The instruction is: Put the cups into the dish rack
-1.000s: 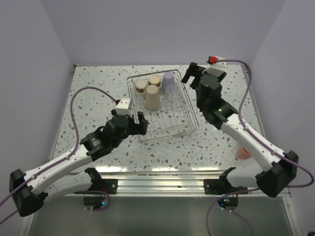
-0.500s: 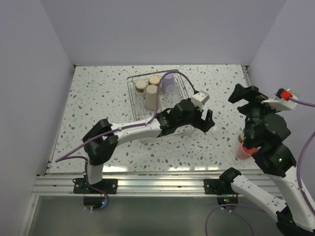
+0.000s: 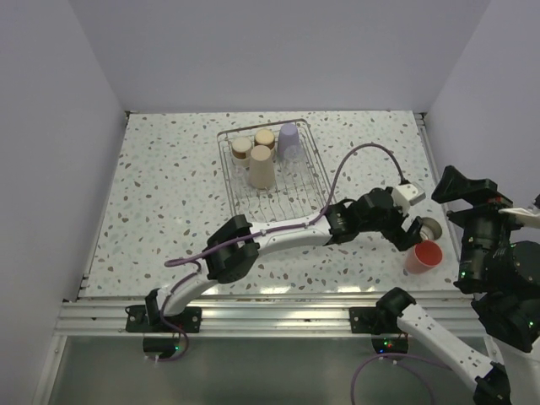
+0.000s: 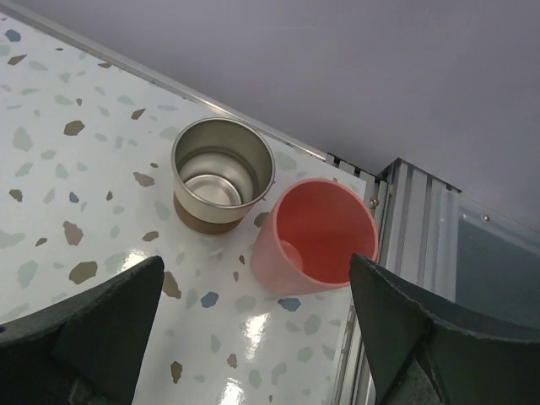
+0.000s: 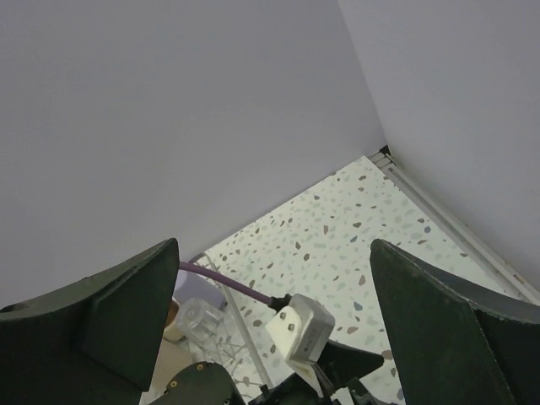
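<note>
The wire dish rack (image 3: 297, 196) holds two upturned steel cups with tan bases (image 3: 242, 148), a beige tumbler (image 3: 261, 167) and a lavender cup (image 3: 288, 141). A clear glass cup (image 5: 201, 321) shows in it in the right wrist view. A salmon-pink cup (image 3: 424, 255) and a steel cup (image 3: 432, 228) stand upright, side by side, near the table's right edge. My left gripper (image 3: 411, 230) is open and empty just left of them. In the left wrist view the steel cup (image 4: 223, 173) and salmon cup (image 4: 314, 236) lie ahead of the open left gripper (image 4: 257, 337). My right gripper (image 3: 470, 189) is open, raised at the right.
The left arm stretches across the table in front of the rack, its purple cable (image 3: 354, 160) arching over the rack's right side. The metal rail (image 4: 413, 228) and side wall run close behind the salmon cup. The left wrist camera block (image 5: 301, 329) sits below the right gripper.
My left arm has swung from the rack's left side across to the two cups at the right. My right arm has pulled back from the rack and risen at the right edge.
</note>
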Robot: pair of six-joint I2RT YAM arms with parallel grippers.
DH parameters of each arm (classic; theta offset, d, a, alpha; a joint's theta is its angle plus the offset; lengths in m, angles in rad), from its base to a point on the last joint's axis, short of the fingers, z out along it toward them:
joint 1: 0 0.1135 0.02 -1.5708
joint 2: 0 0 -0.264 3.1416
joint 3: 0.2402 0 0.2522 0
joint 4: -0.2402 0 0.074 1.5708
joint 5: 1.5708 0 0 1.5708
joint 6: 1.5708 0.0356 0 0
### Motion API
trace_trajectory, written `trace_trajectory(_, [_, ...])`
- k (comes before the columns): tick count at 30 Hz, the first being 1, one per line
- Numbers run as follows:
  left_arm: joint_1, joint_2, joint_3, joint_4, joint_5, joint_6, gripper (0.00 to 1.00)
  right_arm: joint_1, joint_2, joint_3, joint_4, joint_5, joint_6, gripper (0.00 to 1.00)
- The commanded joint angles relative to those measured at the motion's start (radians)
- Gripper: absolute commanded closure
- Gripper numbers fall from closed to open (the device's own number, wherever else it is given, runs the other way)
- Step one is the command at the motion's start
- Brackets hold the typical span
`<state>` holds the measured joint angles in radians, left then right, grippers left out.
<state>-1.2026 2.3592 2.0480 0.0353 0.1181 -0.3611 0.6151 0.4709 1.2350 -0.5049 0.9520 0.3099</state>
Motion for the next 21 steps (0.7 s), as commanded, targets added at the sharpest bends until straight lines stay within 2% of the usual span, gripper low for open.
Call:
trace_trajectory(1, [-0.037,0.055,0.139,-0.11,-0.055,0.082,0.07,0.002,0.014,-0.008,-0.058,-0.007,0.012,0.02])
trace_trajectory(10, [-0.063,0.164,0.231,-0.163,-0.227,0.146,0.05,0.0,-0.005,-0.028,-0.087,-0.041,0.054,0.02])
trace_trajectory(18, [-0.061,0.219,0.282,-0.129,-0.221,0.14,0.06,0.0,-0.014,-0.06,-0.099,-0.042,0.058,0.02])
trace_trajectory(21, [-0.063,0.224,0.285,-0.121,-0.216,0.142,0.12,0.0,-0.02,-0.069,-0.101,-0.041,0.058,0.02])
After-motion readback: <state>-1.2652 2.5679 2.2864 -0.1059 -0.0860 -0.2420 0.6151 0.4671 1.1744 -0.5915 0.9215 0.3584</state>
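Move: The steel cup stands about 7 cm to the right of the left hand, 2 cm farther out and some 13 cm below. The red cup is beside it, 7 cm right of the same hand, 6 cm back and 12 cm below. From the idle right hand, the steel cup lies about 7 cm forward, 6 cm right and roughly 40 cm down. The open left hand sinks about 6 cm towards the steel cup, easing 2 cm right and tilting slightly. ##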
